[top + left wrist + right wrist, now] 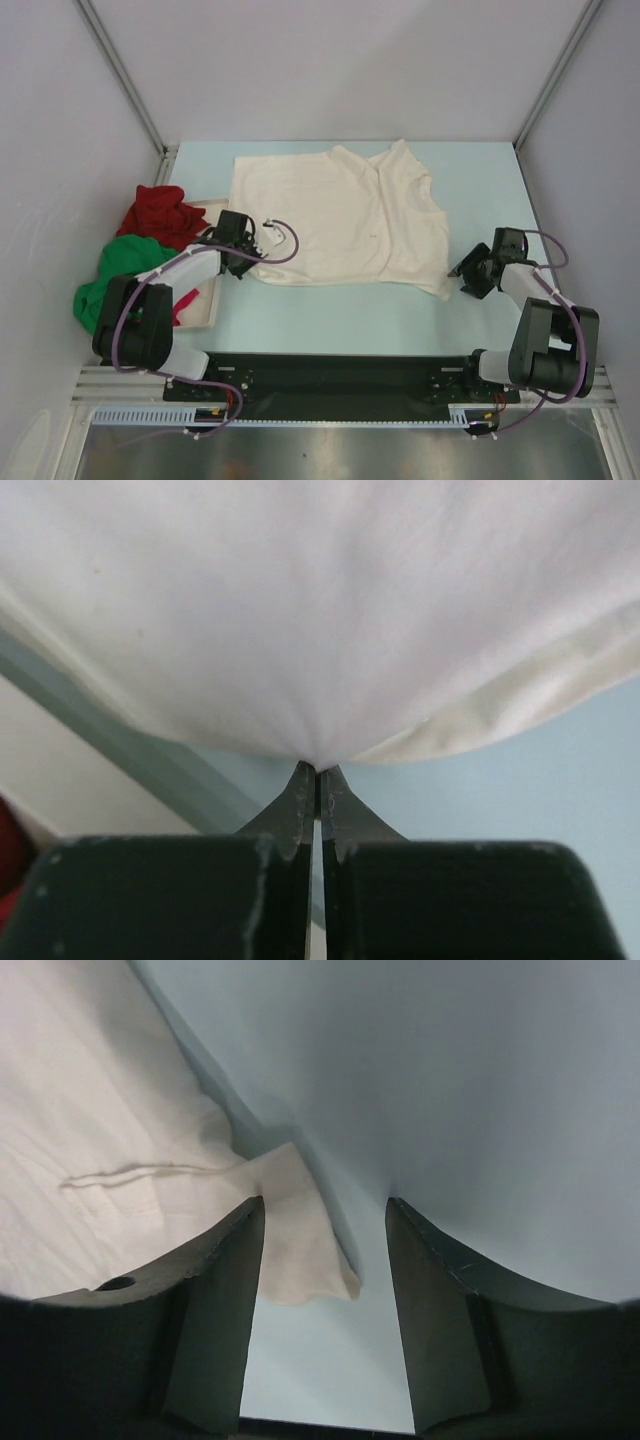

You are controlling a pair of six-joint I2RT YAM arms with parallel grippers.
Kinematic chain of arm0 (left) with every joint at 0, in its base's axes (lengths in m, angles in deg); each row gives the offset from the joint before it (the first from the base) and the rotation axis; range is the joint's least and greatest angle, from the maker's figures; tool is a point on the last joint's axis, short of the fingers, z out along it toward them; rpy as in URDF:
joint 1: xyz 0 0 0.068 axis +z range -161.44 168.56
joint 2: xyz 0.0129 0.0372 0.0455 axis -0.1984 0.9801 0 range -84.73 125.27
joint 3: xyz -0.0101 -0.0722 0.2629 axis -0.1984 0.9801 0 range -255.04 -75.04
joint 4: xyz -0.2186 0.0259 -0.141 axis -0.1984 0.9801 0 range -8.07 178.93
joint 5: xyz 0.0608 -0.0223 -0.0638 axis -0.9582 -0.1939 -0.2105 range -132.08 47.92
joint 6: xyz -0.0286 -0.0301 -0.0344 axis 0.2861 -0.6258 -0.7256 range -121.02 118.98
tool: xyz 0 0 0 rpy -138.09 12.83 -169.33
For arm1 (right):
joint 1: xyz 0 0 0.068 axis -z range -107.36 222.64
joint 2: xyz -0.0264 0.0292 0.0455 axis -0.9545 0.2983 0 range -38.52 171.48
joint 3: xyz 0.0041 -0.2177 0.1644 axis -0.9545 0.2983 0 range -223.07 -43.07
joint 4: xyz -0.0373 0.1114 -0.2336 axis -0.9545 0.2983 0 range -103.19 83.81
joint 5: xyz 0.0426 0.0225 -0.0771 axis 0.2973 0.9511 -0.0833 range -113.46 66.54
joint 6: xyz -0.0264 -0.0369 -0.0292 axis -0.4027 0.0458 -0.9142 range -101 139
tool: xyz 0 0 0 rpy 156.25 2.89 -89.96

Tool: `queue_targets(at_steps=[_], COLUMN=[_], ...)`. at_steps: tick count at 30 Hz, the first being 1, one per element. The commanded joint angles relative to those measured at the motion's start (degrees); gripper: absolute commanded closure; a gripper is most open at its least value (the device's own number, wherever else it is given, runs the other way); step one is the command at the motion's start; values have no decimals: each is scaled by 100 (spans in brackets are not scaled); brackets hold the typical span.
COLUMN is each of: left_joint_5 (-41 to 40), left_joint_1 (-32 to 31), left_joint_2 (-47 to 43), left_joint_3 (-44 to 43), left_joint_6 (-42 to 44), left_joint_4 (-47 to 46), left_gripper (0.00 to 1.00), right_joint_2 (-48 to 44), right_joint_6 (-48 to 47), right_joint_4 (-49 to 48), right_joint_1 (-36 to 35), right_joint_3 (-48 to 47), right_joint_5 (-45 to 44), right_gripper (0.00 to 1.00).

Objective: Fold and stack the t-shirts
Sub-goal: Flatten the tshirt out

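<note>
A cream-white t-shirt [340,215] lies spread flat on the pale blue table. My left gripper [250,262] is shut on its near left corner; in the left wrist view the gripper [317,770] pinches a peak of the cream cloth [320,610]. My right gripper [462,272] is open at the shirt's near right corner. In the right wrist view the gripper [325,1200] straddles the corner flap [300,1250], not closed on it. A dark red shirt [160,212], a bright green shirt [115,270] and a sliver of magenta-pink shirt [185,303] are heaped at the left.
A flat white tray [212,300] lies at the left under the heaped shirts, just beside my left arm; its edge shows in the left wrist view [60,770]. Grey walls enclose the table on the left, back and right.
</note>
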State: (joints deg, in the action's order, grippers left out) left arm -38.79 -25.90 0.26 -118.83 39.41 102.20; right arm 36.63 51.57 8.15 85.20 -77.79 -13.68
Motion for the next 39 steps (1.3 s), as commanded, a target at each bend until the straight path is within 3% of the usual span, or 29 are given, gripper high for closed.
queue_targets(at_steps=[1,3,4,6,7,10,16,22,28,30,31,39], left_joint_5=[-21,-74,-144,-206,-215,-259,-162,154,164,93,93,-56], left_joint_1=[110,119,127,162,189,329,488,488,488,488,488,488], left_joint_2=[-518,-711,-755,-887,-931,-1019,-1397,-1950,-2469,-2767,-2769,-3006], left_joint_3=[20,11,11,-7,-15,-77,-402,-1280,-2650,-3544,-3549,-6017], left_joint_6=[-289,-342,-360,-369,-386,-404,-351,-386,-439,-413,-413,-193], left_joint_4=[310,398,425,486,495,565,1004,1927,2990,3342,3456,4485], left_gripper=[100,100,100,100,100,100,100,100,100,100,100,100], right_joint_2=[131,244,280,368,403,194,-826,-2030,-2768,-2935,-2963,-2770], right_joint_6=[134,222,257,302,302,276,-84,-357,-752,-946,-998,-1307], right_joint_4=[-420,-622,-692,-859,-895,-799,315,1458,2302,2540,2611,3086], right_joint_1=[-104,-113,-113,-113,-78,45,194,230,230,230,230,19], right_joint_3=[105,211,229,281,273,238,-656,-1826,-3574,-4382,-4655,-7442], right_joint_5=[340,515,577,682,683,648,34,-450,-477,-512,-512,-626], right_gripper=[43,44,50,65,81,100,100,100,100,100,100,100])
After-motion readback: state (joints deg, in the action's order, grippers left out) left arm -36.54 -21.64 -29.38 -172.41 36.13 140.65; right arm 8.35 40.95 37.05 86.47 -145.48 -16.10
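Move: The left hand still pinches the shirt's near left corner, with the box of shirts centred about 20 cm to its left and 4 cm farther out, and the red shirt in it some 22 cm left and 17 cm farther out. The shirt's near right corner lies some 58 cm to the left hand's right and about 4 cm nearer the base. The open right hand is almost over that corner: 2 cm left, 1 cm ahead, 1 cm below; the shirt's middle is about 35 cm left and 23 cm ahead. The right hand edges left and slightly forward, dips about a centimetre and shuts its fingers on the shirt's near right corner, while the left hand, keeping its pinch on the near left corner, eases up a few centimetres and a little left. Then both sweep up fast together, the right by some 50 cm and the left by about 40 cm, drawing back towards the base late in the lift as the wrists tip the fingers up from steeply down, the right hand the more. ##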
